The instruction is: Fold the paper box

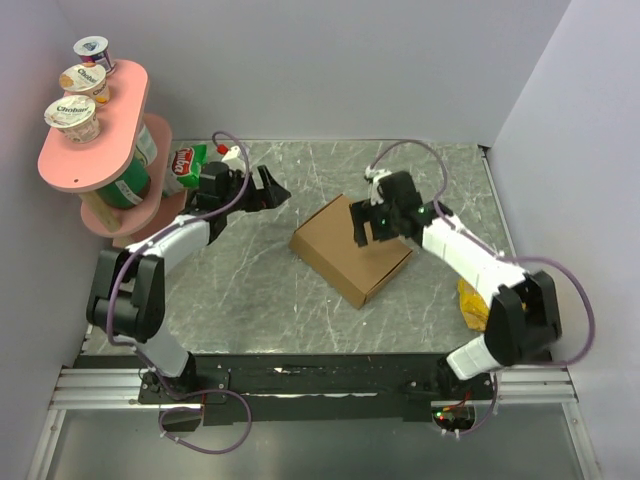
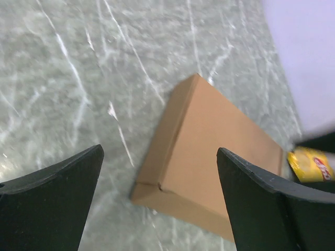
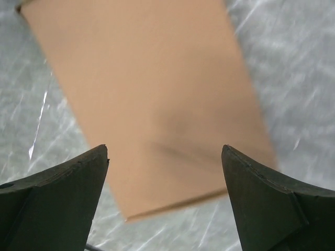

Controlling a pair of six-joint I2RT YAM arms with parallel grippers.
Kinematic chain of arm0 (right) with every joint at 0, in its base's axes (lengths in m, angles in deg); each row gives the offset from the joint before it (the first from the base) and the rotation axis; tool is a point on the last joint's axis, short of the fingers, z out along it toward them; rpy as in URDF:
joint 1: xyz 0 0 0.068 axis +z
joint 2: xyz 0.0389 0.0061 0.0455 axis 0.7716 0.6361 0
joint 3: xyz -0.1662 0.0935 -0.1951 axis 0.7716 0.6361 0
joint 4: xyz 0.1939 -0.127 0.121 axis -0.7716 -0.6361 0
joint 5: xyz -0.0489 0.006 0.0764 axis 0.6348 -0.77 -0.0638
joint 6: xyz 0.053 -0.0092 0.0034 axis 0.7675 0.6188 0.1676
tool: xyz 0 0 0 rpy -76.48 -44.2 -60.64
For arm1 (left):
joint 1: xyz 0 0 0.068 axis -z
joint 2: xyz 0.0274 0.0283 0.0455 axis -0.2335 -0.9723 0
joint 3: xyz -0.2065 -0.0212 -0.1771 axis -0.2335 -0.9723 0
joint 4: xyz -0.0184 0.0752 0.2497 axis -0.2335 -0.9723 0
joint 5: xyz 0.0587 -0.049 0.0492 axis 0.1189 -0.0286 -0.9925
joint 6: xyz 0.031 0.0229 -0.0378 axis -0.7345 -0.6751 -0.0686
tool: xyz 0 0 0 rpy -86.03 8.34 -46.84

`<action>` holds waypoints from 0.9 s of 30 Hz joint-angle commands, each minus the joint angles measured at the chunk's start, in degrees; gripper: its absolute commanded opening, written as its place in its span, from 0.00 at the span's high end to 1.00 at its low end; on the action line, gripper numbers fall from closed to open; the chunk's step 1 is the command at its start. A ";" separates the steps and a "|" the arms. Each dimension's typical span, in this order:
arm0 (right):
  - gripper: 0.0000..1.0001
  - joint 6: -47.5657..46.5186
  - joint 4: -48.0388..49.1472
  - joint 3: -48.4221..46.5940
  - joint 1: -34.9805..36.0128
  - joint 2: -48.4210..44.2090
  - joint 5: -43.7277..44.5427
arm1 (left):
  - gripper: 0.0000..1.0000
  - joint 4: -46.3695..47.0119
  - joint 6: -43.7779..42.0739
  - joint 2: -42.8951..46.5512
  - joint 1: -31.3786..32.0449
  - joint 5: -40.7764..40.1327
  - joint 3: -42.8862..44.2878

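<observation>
The paper box [image 1: 350,248] lies closed and flat on the grey marble table, a thin square of brown cardboard turned cornerwise. In the left wrist view the paper box [image 2: 214,151] shows its near corner and side walls. My left gripper [image 1: 268,188] hangs open to the box's upper left, clear of it. My right gripper [image 1: 364,226] hovers open over the box's right part, holding nothing. From the right wrist view the paper box [image 3: 152,99] fills the space beyond the spread fingers [image 3: 63,204], its lid flat.
A pink two-tier stand [image 1: 95,150] with yogurt cups [image 1: 75,117] stands at the back left. A green snack bag [image 1: 187,162] lies beside it. A yellow snack bag [image 1: 472,305] lies by the right arm; it also shows at the right edge of the left wrist view.
</observation>
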 commanded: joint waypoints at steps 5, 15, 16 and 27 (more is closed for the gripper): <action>0.11 -6.86 7.53 -9.82 -13.53 13.65 -24.18 | 0.04 -2.46 1.49 11.06 0.18 2.00 -6.43; 0.30 -7.22 2.71 -20.89 -20.04 31.49 -38.15 | 0.04 -9.14 0.26 21.69 0.18 5.07 -7.94; 0.32 -7.04 1.40 -22.30 -20.30 32.72 -39.91 | 0.04 -10.02 -0.70 22.23 0.18 4.81 -7.76; 0.60 -6.42 -6.86 -27.49 -18.55 43.80 -49.77 | 0.04 -15.92 -3.97 29.52 -0.18 8.40 -9.51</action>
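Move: The right hand hovers over the closed paper box. Its middle is about 2 cm ahead, 3 cm to the left and 10 cm below, and the far-right top edge lies some 9 cm straight ahead and 8 cm down. The yellow chip bag is far off, roughly 12 cm back, 34 cm to the right and 14 cm lower. From the left hand, the box's middle lies about 7 cm back, 16 cm right and 13 cm down. The right fingers come to straddle the box's far-right top edge, one over the lid and one outside the side wall. That hand reaches about 10 cm forward while sinking 8 cm, drifts right and then back left against the wall, and closes to about half as the wrist rolls and tips down. The left hand, wide open, draws back about 10 cm and rises, away from the box. ##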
